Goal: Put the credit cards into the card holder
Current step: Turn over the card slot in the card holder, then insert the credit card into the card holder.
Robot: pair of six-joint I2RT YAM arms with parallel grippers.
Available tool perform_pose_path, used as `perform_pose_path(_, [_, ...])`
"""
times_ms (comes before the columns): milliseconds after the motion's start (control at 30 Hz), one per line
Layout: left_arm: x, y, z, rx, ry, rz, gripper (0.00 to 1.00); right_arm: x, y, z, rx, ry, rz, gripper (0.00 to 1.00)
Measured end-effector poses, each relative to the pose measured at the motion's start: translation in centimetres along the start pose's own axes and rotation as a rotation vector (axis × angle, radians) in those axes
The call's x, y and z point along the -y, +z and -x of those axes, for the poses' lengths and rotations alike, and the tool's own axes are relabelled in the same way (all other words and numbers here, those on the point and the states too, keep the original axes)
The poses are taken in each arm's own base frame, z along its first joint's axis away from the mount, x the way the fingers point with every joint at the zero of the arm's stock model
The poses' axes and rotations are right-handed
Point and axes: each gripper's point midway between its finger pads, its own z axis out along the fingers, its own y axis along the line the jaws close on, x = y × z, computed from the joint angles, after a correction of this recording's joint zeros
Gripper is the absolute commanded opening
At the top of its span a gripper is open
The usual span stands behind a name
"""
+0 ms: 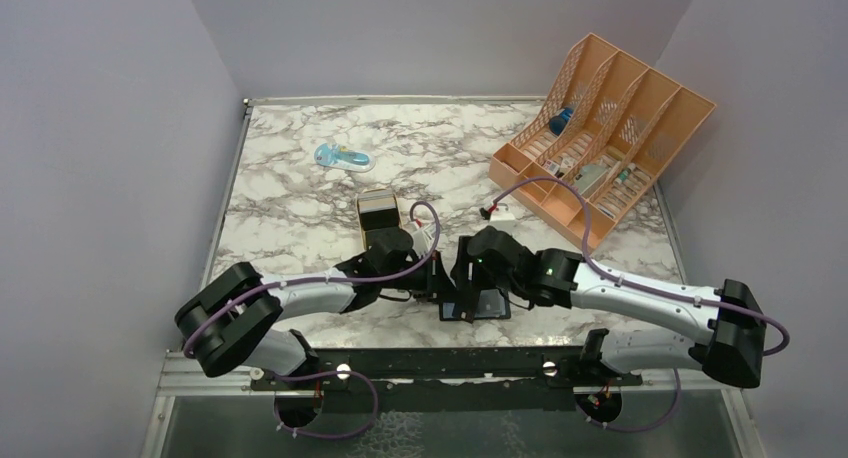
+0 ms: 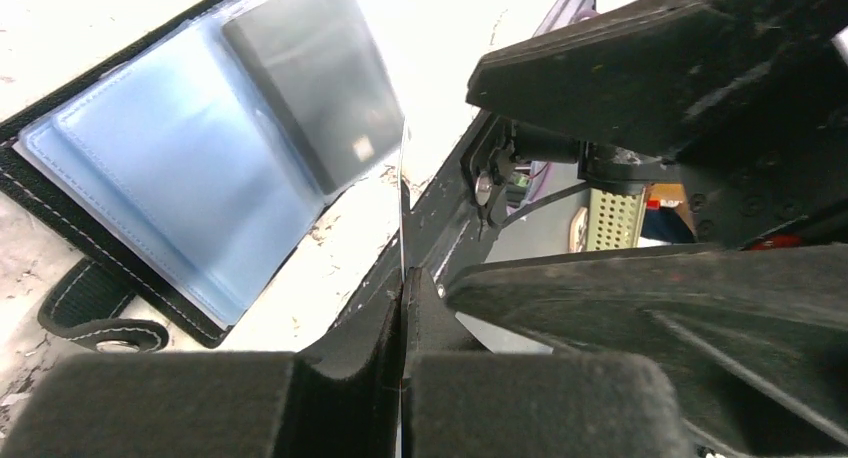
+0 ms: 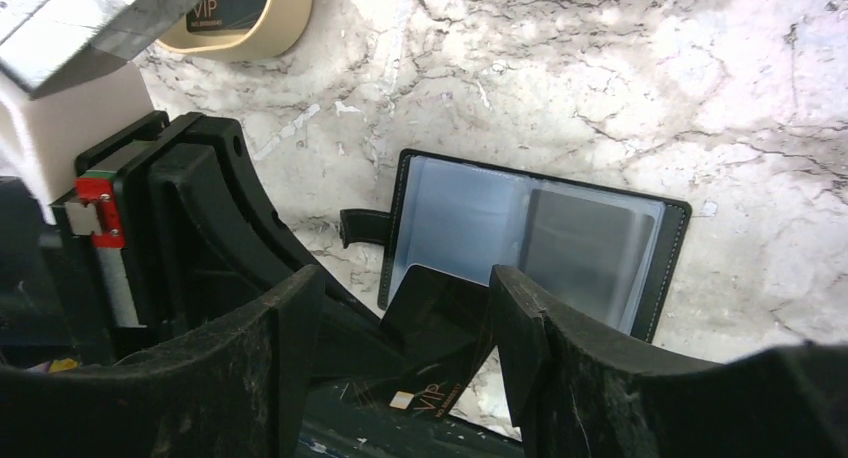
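The card holder [image 1: 480,308] lies open near the table's front edge, its blue-grey inner faces up [image 2: 190,188] [image 3: 470,213]. One dark card sits in its right sleeve [image 3: 585,248]. My left gripper [image 1: 432,275] [image 2: 405,278] is shut on a credit card, seen edge-on as a thin line [image 2: 403,198]. In the right wrist view that card [image 3: 450,323] is black with "VIP" lettering, its upper corner in the air above the holder's near edge. My right gripper [image 1: 470,278] [image 3: 405,283] straddles this card with its jaws open; the left finger stands apart from it.
A gold tin [image 1: 380,216] [image 3: 255,33] with another VIP card in it sits just behind the left gripper. An orange desk organiser [image 1: 600,138] stands at the back right and a light blue object [image 1: 343,158] further back.
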Motion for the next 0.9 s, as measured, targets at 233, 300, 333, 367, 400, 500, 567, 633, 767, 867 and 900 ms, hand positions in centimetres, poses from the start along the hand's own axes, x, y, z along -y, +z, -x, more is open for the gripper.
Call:
perform_pose_path(233, [-0.9,0.4,0.4,0.02,-0.009,0.032,0.0,3.0,0.7,0.9,0.013,-0.011,-0.076,0.5])
perform_pose_path(300, [-1.1,0.5,0.6,0.035,-0.009,0.044,0.0,4.5,1.1,0.9,0.007,-0.008,-0.111,0.47])
perform_pose_path(333, [-1.3,0.5,0.6,0.041,-0.01,0.049,0.0,5.3,1.4,1.0,0.004,-0.004,-0.128,0.45])
perform_pose_path(367, [-1.5,0.5,0.7,0.047,-0.012,0.056,0.0,6.3,1.7,1.0,0.0,0.005,-0.149,0.43])
perform_pose_path(400, [-1.6,0.6,0.8,0.05,-0.014,0.063,0.0,7.2,1.9,0.9,-0.008,0.007,-0.164,0.42])
perform_pose_path(500, [-2.4,0.9,0.8,0.056,-0.025,0.085,0.0,9.4,2.5,0.3,-0.035,0.021,-0.201,0.38])
perform_pose_path(567, [-3.1,1.2,0.6,0.049,-0.038,0.105,0.0,10.1,2.7,-0.2,-0.054,0.023,-0.204,0.36])
perform_pose_path(633, [-3.7,1.4,0.5,0.044,-0.052,0.123,0.0,10.6,3.1,-0.7,-0.071,0.024,-0.202,0.34])
perform_pose_path(767, [-4.3,1.9,0.5,0.038,-0.071,0.142,0.0,11.7,3.8,-2.1,-0.109,0.021,-0.209,0.32])
perform_pose_path(867, [-4.4,2.0,0.5,0.036,-0.079,0.147,0.0,12.0,4.2,-3.1,-0.134,0.023,-0.193,0.31])
perform_pose_path(900, [-4.4,2.1,0.6,0.036,-0.081,0.147,0.0,12.0,4.2,-3.4,-0.143,0.024,-0.187,0.31])
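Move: On the open card holder, the right page's middle lies about 6 cm right of the right hand, level fore and aft, some 10 cm below. The holder's left page is 1 cm left of that hand, also level. The black card held by the left hand is about 5 cm back and 4 cm lower; the card box is 15 cm ahead, 16 cm left. From the left hand, the left page is 3 cm ahead, 2 cm right, 9 cm below. Swinging right about 9 cm over the holder and then sinking about 9 cm, the right hand brings its narrowing fingers down around the right page's outer edge; the gap halves but stays open, and a pinch can't be seen. Meanwhile the left hand keeps its grip on the black card and lowers it about 4.5 cm towards the left page, drifting forward. ##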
